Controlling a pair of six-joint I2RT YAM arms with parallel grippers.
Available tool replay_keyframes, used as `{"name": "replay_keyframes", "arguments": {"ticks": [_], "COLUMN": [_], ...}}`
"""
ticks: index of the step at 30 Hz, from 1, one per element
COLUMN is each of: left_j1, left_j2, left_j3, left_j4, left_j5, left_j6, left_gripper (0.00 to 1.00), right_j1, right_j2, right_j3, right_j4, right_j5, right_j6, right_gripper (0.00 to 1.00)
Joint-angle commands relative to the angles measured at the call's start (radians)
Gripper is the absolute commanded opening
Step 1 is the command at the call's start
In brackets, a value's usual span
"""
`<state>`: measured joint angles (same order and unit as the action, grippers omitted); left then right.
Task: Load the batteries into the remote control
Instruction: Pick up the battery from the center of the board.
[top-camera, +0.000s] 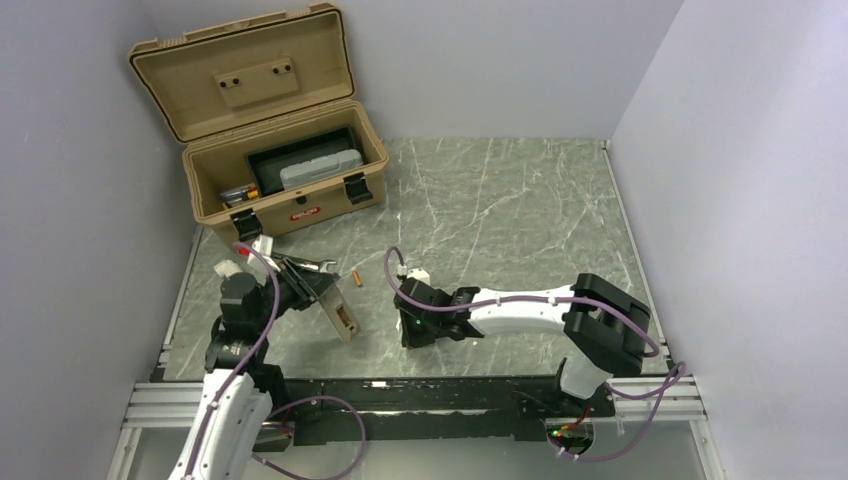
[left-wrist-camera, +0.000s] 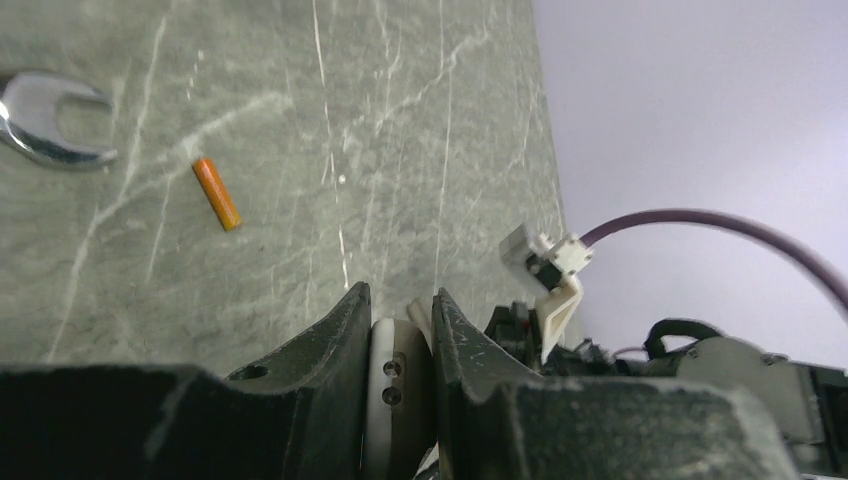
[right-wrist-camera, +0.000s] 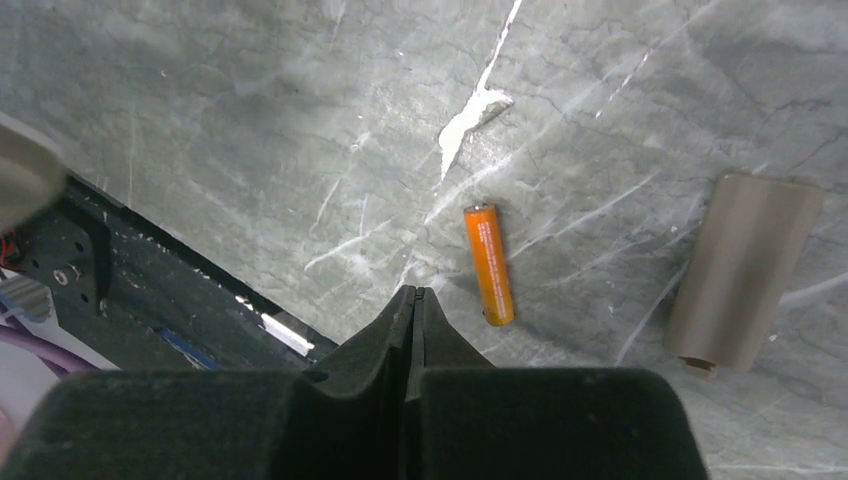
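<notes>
My left gripper (left-wrist-camera: 398, 305) is shut on the remote control (left-wrist-camera: 392, 385), which stands on edge between the jaws with its white rim and greyish back showing. From above, the remote control (top-camera: 345, 320) hangs tilted over the table's left front part, held by the left gripper (top-camera: 326, 296). One orange battery (top-camera: 356, 279) lies on the table just beyond it, the same battery (left-wrist-camera: 216, 194) in the left wrist view. My right gripper (right-wrist-camera: 415, 292) is shut on nothing, low over the table. A second battery (right-wrist-camera: 488, 264) lies just past its tips, to the right.
A taupe cover piece (right-wrist-camera: 742, 272) lies right of that battery. A steel wrench (top-camera: 303, 265) rests by the left gripper. An open tan toolbox (top-camera: 270, 215) holding a grey case (top-camera: 320, 168) stands at the back left. The black front rail (right-wrist-camera: 150, 300) is close to the right gripper.
</notes>
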<state>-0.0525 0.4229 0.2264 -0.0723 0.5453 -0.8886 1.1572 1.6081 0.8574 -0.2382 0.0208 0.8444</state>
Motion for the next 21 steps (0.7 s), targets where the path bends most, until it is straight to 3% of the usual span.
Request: {"name": "replay_keyframes", "arguments": {"ticks": [1, 9, 16, 21], "left_j1": [0.035, 0.04, 0.04, 0.041], "left_j2": [0.005, 0.02, -0.016, -0.024], "left_j3": [0.237, 0.628, 0.725, 0.728], "left_j4": [-0.087, -0.361, -0.433, -0.438], "left_j5": [-0.063, -0.25, -0.269, -0.257], "left_j6": [0.081, 0.222, 0.24, 0.235], "left_gripper": [0.0, 0.0, 0.0, 0.0], "right_j1": [-0.02, -0.146, -0.161, -0.163], "right_j2": [-0.028, 0.105, 0.332, 0.437], "right_j3": [0.07, 0.199, 0.462, 0.586], "right_j4": [0.046, 0.155, 0.133, 0.123], "right_j5": [0.039, -0.014, -0.006, -0.004], "right_j6": [-0.052, -0.183, -0.323, -0.354], "right_gripper": [0.1, 0.34, 0.53, 0.57]}}
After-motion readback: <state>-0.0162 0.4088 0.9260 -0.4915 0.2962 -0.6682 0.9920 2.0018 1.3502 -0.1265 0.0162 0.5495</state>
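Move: The battery that the right hand goes for lies about 17 cm ahead of it, 11 cm to its left and 3 cm below. The other battery is only some 3 cm ahead and 1 cm right, the battery cover 7 cm ahead and 7 cm right, and the wrench's jaw 20 cm ahead and 18 cm left, all on the table. From the left hand, which holds the remote, the wanted battery is about 8 cm ahead, 5 cm right and 15 cm below. Forward and left goes the right hand, about 17 cm in a low arc that rises some 4 cm and then sinks half of that, leaving the near battery for the one by the wrench; its shut fingers open about halfway and swing forward some 15 degrees. Meanwhile the left hand keeps its pinch on the remote and lifts it quickly by 20 cm or so, drifting left and tilting its fingers up. ##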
